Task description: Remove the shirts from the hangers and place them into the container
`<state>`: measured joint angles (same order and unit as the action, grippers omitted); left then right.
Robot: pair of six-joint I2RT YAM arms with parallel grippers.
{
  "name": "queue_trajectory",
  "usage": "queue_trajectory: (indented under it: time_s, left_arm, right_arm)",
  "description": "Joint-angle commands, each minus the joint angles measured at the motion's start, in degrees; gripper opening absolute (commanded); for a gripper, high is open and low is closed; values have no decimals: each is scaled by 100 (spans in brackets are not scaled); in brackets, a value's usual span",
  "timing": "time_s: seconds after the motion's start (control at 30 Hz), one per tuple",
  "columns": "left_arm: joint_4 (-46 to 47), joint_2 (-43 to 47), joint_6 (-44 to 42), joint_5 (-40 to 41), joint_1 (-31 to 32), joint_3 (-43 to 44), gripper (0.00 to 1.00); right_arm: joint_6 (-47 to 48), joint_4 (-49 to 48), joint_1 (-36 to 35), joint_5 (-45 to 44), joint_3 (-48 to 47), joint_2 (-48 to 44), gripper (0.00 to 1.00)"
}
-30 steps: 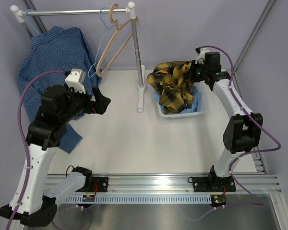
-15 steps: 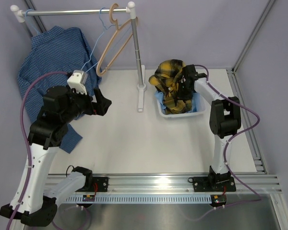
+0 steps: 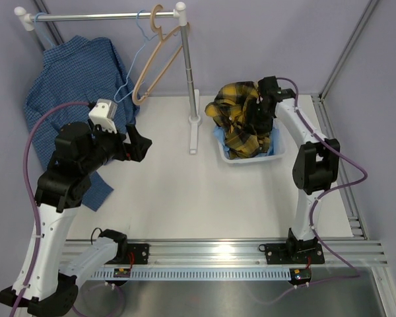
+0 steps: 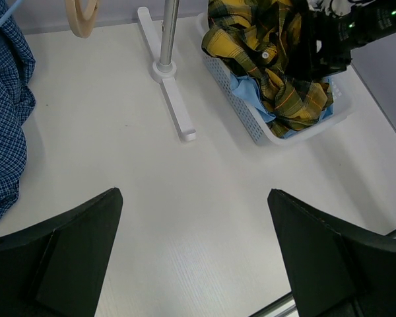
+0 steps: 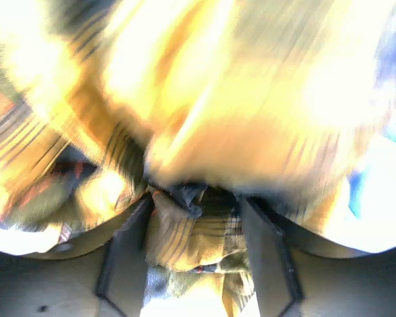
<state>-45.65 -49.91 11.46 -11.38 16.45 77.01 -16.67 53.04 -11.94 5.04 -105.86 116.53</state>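
The yellow-and-black plaid shirt (image 3: 241, 119) (image 4: 264, 46) is heaped in the white container (image 3: 278, 154) (image 4: 247, 122), over a light blue shirt (image 4: 246, 88). My right gripper (image 3: 261, 109) (image 5: 195, 205) is low in that heap. Its jaws stand apart, open, with loose plaid cloth (image 5: 198, 231) lying between them. The dark blue checked shirt (image 3: 72, 72) (image 4: 3, 125) hangs at the rail's left end. A tan hanger (image 3: 155, 66) and a light-blue wire hanger (image 3: 133, 72) hang bare. My left gripper (image 3: 137, 140) (image 4: 195, 191) is open over bare table, right of the dark blue shirt.
The white-and-metal rack rail (image 3: 105, 16) runs along the back, its post (image 3: 187, 66) and foot (image 3: 193, 135) (image 4: 175, 109) standing between my two arms. A metal frame post (image 3: 346, 49) rises at the back right. The right wrist view is blurred.
My right arm moved down, lowering the plaid shirt further into the container. Its jaws have parted from shut. The left arm barely shifted.
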Motion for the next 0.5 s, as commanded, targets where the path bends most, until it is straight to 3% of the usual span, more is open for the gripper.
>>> queue_trajectory:
  time_s: [0.0, 0.27, 0.47]
  left_arm:
    - [153, 17, 14, -119, -19, 51, 99]
    - [144, -10, 14, -67, -19, 112, 99]
    - [144, 95, -4, 441, -19, 200, 99]
  right_arm:
    - [278, 453, 34, -266, -522, -902, 66]
    - [585, 226, 17, -143, -787, -1773, 73]
    - [673, -513, 26, -476, -277, -3020, 97]
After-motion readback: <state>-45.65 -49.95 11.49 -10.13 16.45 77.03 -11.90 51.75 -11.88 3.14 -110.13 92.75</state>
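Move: Under and around the right hand's half-open fingers is the yellow plaid shirt, its middle about 6 cm left, level fore and aft and some 4 cm below. The container's middle lies roughly 3 cm left, 3 cm back and 8 cm below. The rack foot stands about 22 cm left of this hand, 2 cm ahead and 12 cm below. From the left hand the shirt is around 19 cm ahead, 33 cm right and 28 cm below. Rising fast by about 21 cm, the right hand comes free of the yellow plaid shirt and climbs out above the container. Its already parted fingers spread almost fully, while the wrist tilts some 30 degrees so that the fingertips swing forward and up out of their steep downward point. ##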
